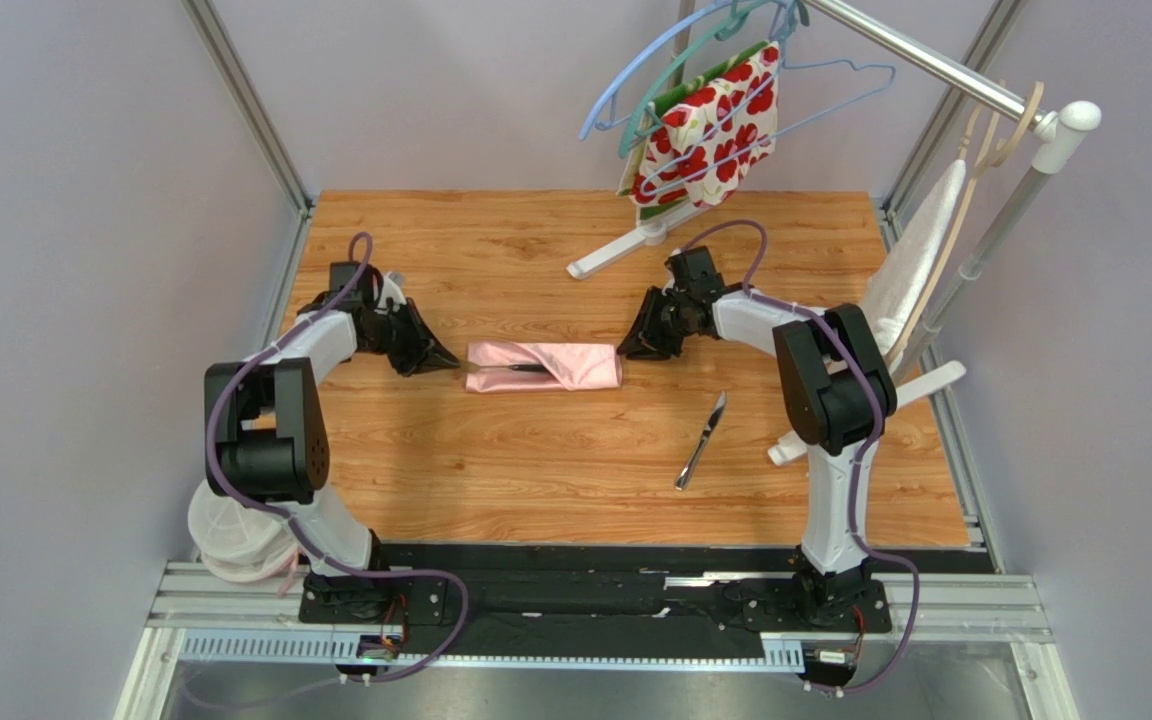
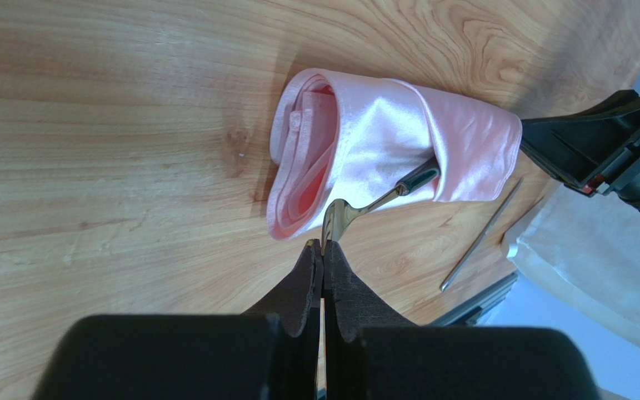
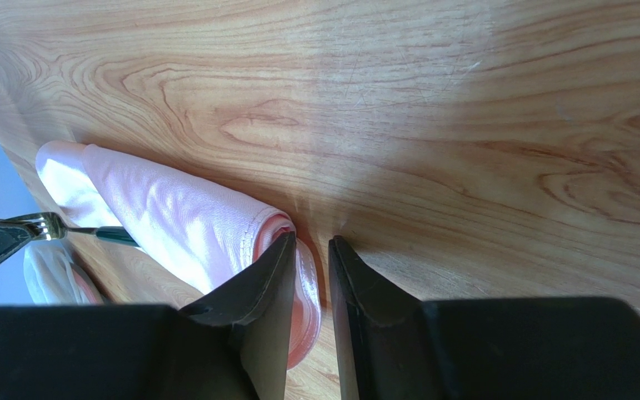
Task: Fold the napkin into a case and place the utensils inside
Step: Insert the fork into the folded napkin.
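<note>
The light-pink napkin, folded into an oblong case [image 1: 545,365] [image 2: 398,133] [image 3: 181,217], lies mid-table. A silver-tined fork [image 1: 522,365] [image 2: 373,202] [image 3: 44,225] pokes handle-first into a fold of it. My left gripper [image 1: 447,360] [image 2: 323,247] is shut on the fork's tines at the case's left end. At the right end my right gripper [image 1: 630,348] [image 3: 311,242] stands slightly open, its one finger against the rolled edge, the other on bare wood. The darker thin utensil [image 1: 701,440] [image 2: 480,236] lies loose on the table, nearer the right arm.
A hanger rack [image 1: 612,248] stands at the back right, carrying a red-and-white floral cloth [image 1: 710,128] and a white cloth [image 1: 920,255] on hangers. The rack's feet reach onto the table behind and beside the right arm.
</note>
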You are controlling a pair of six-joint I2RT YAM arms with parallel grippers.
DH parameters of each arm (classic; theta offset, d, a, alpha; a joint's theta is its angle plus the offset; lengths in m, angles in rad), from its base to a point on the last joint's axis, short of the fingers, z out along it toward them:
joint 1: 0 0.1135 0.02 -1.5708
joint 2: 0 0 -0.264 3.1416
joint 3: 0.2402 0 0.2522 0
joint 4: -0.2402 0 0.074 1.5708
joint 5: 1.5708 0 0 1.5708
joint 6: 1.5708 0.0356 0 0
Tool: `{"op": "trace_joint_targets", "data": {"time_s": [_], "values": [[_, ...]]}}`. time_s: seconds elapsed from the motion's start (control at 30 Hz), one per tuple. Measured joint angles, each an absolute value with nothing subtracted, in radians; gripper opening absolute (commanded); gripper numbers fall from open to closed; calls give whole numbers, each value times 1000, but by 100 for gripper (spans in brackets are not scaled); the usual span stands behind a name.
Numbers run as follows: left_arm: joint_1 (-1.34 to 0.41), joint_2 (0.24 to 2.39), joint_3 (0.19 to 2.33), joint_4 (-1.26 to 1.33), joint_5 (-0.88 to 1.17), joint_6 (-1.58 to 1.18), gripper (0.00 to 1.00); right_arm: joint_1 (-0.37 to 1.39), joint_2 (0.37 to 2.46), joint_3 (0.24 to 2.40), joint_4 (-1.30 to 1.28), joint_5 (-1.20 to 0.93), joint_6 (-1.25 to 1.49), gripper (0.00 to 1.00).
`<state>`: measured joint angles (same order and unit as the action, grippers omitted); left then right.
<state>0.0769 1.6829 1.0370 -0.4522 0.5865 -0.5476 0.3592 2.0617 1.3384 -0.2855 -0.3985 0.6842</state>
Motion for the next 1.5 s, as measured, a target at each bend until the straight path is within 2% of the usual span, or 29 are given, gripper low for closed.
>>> {"op": "trace_joint_targets", "data": {"time_s": [1.13,1.5], "values": [[-46,1796,1077,-388,626,-606,0,360,2076,1348,-275,-413,685,25],[-52,1725,992,-337,600,-680,0,361,2071,1344,-269,-409,670,32]]}}
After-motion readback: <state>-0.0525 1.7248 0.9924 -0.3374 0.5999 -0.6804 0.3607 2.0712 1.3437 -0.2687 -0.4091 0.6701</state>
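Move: The folded napkin's middle, where the diagonal flap makes the pocket's mouth, lies about 11 cm to the right of the left hand, level with it fore and aft and roughly 5 cm below. The left hand holds the fork by its tines. From the right hand, at the napkin's right end, that middle is some 11 cm left, 2 cm back and about 1 cm lower; the knife lies about 10 cm right and 12 cm back, and the rack foot's near end 6 cm left and 12 cm ahead. Rightward and slightly down, the left hand feeds the fork handle-first under the napkin's diagonal flap, covering about 5 cm in two short pushes before nearly stopping and easing back a centimetre towards the base. The shut fingers keep their pinch on the tines, with only a slight clockwise turn that partly unwinds. The right hand stays put, its part-open fingers still at the napkin's right end. ##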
